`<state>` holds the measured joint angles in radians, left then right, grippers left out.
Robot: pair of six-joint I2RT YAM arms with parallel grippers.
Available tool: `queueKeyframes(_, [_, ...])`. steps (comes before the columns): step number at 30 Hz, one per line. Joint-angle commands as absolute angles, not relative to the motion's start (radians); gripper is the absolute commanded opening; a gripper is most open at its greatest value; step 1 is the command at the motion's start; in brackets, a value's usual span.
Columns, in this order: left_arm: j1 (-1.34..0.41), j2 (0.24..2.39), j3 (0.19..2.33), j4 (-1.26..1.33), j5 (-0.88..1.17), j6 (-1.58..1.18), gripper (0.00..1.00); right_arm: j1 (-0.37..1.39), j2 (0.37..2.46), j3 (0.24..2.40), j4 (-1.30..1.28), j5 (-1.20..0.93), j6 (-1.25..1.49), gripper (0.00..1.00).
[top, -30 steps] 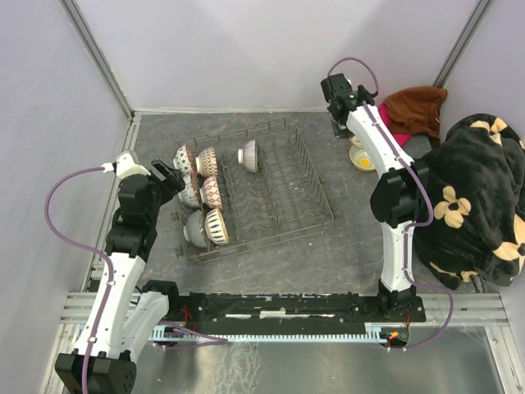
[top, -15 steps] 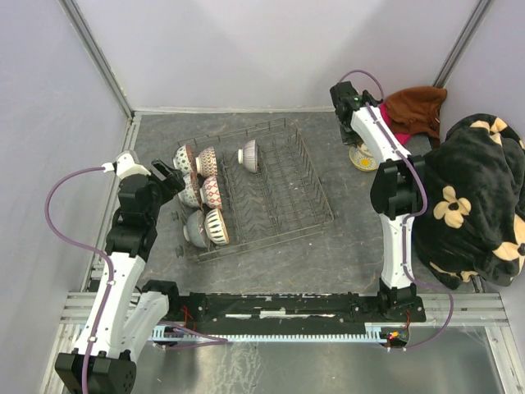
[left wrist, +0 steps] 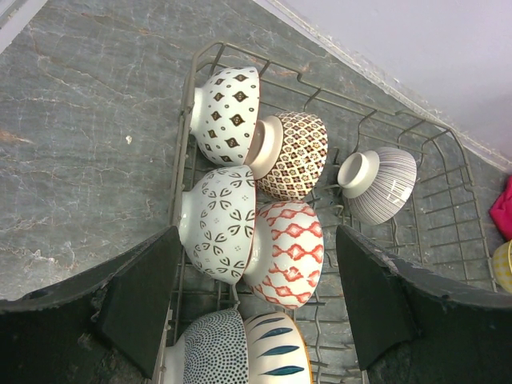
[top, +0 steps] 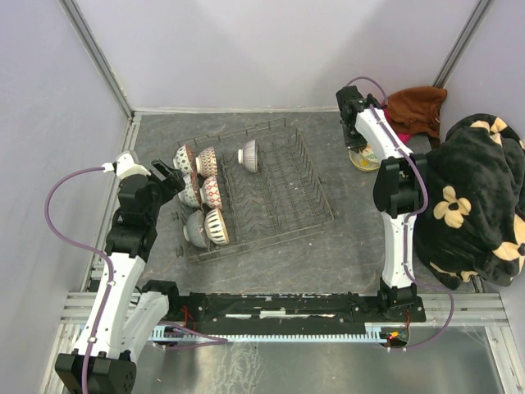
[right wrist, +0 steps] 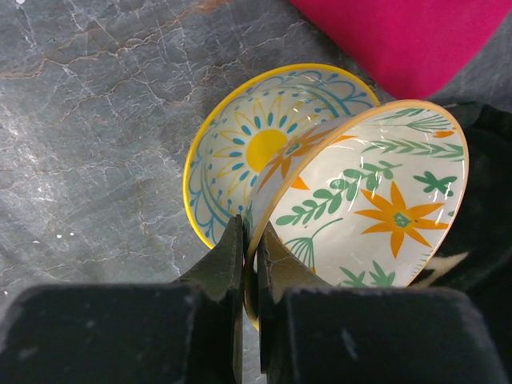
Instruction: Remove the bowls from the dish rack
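Note:
The grey wire dish rack (top: 318, 190) holds several bowls on edge along its left side (top: 202, 194), and a striped bowl (top: 248, 154) stands farther back. My left gripper (top: 168, 177) is open and empty beside the rack's left edge. In the left wrist view the left gripper (left wrist: 258, 260) frames a red lattice bowl (left wrist: 292, 252) and a white leaf-patterned bowl (left wrist: 218, 224). My right gripper (right wrist: 250, 240) is shut on the rim of a tilted floral bowl (right wrist: 376, 200), held just over a yellow bowl (right wrist: 232, 152) on the table at the back right (top: 363, 158).
A pink cloth (right wrist: 416, 40) lies just beyond the yellow bowl. A brown cloth (top: 415, 111) and a big black flowered blanket (top: 472, 197) fill the right side. Lilac walls close the back and sides.
My right gripper has moved right and nearer with the floral bowl, down over the yellow bowl. The left arm and the rack's bowls have not moved.

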<state>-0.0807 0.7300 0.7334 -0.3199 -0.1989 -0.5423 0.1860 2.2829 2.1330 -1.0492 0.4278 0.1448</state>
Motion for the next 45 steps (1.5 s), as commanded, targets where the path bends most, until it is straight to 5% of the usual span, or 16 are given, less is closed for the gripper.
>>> queueKeyframes(1, [-0.081, 0.715, 0.753, -0.299, -0.181, -0.556, 0.85, 0.179, 2.289, 2.133, -1.013, 0.419, 0.154, 0.01])
queueKeyframes(23, [-0.081, 0.712, 0.755, -0.302, -0.186, -0.558, 0.84, 0.165, 2.329, 2.14, -0.996, 0.399, 0.184, 0.1])
queueKeyframes(45, [-0.08, 0.721, 0.768, -0.304, -0.183, -0.558, 0.84, 0.164, 2.237, 2.084, -0.957, 0.399, 0.204, 0.55])
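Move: The yellow bowl standing on the table is what I bring the held flower bowl to: its middle lies about 4 cm right of my right hand, 1 cm ahead and 7 cm below. The pink cloth is roughly 11 cm ahead and 11 cm to the right, the brown cloth some 18 cm ahead and 22 cm right, both near table height. From my left hand, the yellow bowl is around 20 cm ahead, 58 cm right and 21 cm below. Still pinching the flower bowl by its left rim, I lower my right hand almost straight down, about 3.5 cm with a short pause on the way, setting the flower bowl into the yellow one. There I stay low and open my fingers to just over half, one outside the rim and one inside the bowl, letting go of the wall. ##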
